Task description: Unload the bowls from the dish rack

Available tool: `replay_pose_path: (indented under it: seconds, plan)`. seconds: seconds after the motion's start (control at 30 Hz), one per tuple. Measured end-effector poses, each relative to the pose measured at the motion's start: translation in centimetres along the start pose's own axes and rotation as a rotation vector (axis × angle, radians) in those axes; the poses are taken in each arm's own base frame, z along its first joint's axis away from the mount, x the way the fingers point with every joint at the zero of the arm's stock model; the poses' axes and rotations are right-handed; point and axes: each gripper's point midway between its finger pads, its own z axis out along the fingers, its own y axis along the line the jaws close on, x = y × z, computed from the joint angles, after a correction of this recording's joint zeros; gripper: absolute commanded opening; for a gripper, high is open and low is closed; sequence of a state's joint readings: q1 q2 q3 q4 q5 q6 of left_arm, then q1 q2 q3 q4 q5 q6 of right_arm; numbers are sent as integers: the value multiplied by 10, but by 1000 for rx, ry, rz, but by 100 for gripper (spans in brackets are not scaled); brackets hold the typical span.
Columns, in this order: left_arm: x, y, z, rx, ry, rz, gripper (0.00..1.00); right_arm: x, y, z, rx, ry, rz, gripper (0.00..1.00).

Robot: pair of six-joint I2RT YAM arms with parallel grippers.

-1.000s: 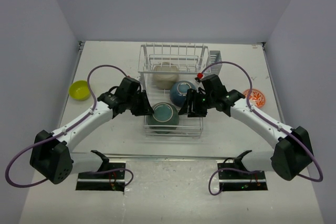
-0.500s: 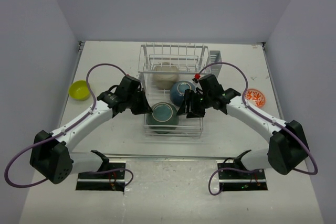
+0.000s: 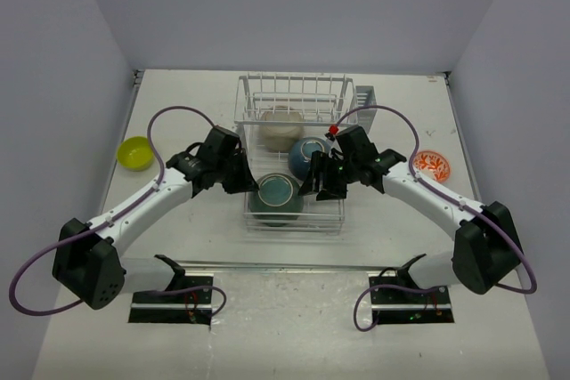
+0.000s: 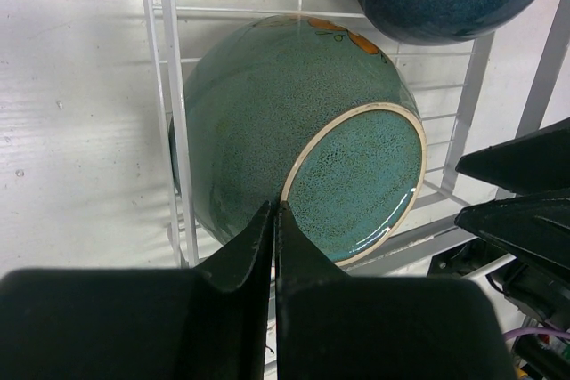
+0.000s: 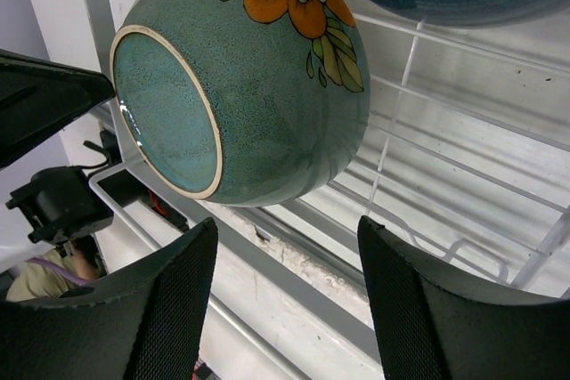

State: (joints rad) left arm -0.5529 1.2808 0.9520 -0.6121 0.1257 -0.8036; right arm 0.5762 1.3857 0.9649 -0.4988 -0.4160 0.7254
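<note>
The white wire dish rack (image 3: 290, 95) stands mid-table. On its base lies the dark teal-green bowl (image 3: 278, 195), foot ring up, with the dark blue bowl (image 3: 310, 156) and the beige-cream bowl (image 3: 280, 124) behind it. My left gripper (image 3: 246, 177) is shut and empty. Its tip (image 4: 274, 213) sits at the teal bowl's (image 4: 294, 122) left side, by the foot ring. My right gripper (image 3: 319, 182) is open at the bowl's right side. Its jaws (image 5: 287, 224) stand wide apart just to the right of the teal bowl (image 5: 267, 86), not around it.
The yellow-green bowl (image 3: 134, 152) sits on the table at the left. The white bowl with orange-red pattern (image 3: 433, 165) sits at the right. A small grey caddy (image 3: 365, 100) hangs on the rack's right side. Rack wires (image 4: 166, 86) run beside the left fingers.
My right arm has shifted slightly left, closer to the teal bowl. The left arm and the bowls have hardly moved.
</note>
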Motion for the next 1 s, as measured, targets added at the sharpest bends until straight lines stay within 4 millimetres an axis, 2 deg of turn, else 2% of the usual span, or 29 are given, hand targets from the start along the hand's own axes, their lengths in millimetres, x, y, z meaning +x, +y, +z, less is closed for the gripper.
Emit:
replay_pose_path:
  seconds: [0.5,0.6,0.87,1.0]
  plan:
    - [0,1,0,-11,0,-25,0,-3,7,7,-43,12,0,69]
    - [0,1,0,-10,0,-25,0,-2,8,10,-52,22,4,85]
    - [0,2,-1,-15,-4,-25,0,-1,11,13,-66,30,4,96]
    - [15,27,3,-111,38,-27,0,-1,12,16,-87,27,-1,96]
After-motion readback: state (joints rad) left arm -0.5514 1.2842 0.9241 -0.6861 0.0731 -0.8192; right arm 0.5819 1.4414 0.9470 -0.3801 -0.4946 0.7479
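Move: The green bowl lies base-up in the front of the rack, its middle some 5 cm right of the left hand, 2 cm nearer the bases and 5 cm below; from the right hand it is about 8 cm left, 1 cm back and 5 cm lower. The blue bowl sits about 8 cm ahead of the right hand, level sideways and 5 cm below. The beige bowl is roughly 16 cm ahead and 7 cm right of the left hand, again 5 cm lower. The green bowl is approached from its right: the right hand eases about 2 cm left towards it, its already open fingers spreading nearly fully, though contact can't be seen. The left hand holds its shut fingertips still against the bowl's foot edge, then at the very end shifts about 2.5 cm down and left, off the foot to the bowl's left flank beside the rack's side rail. ##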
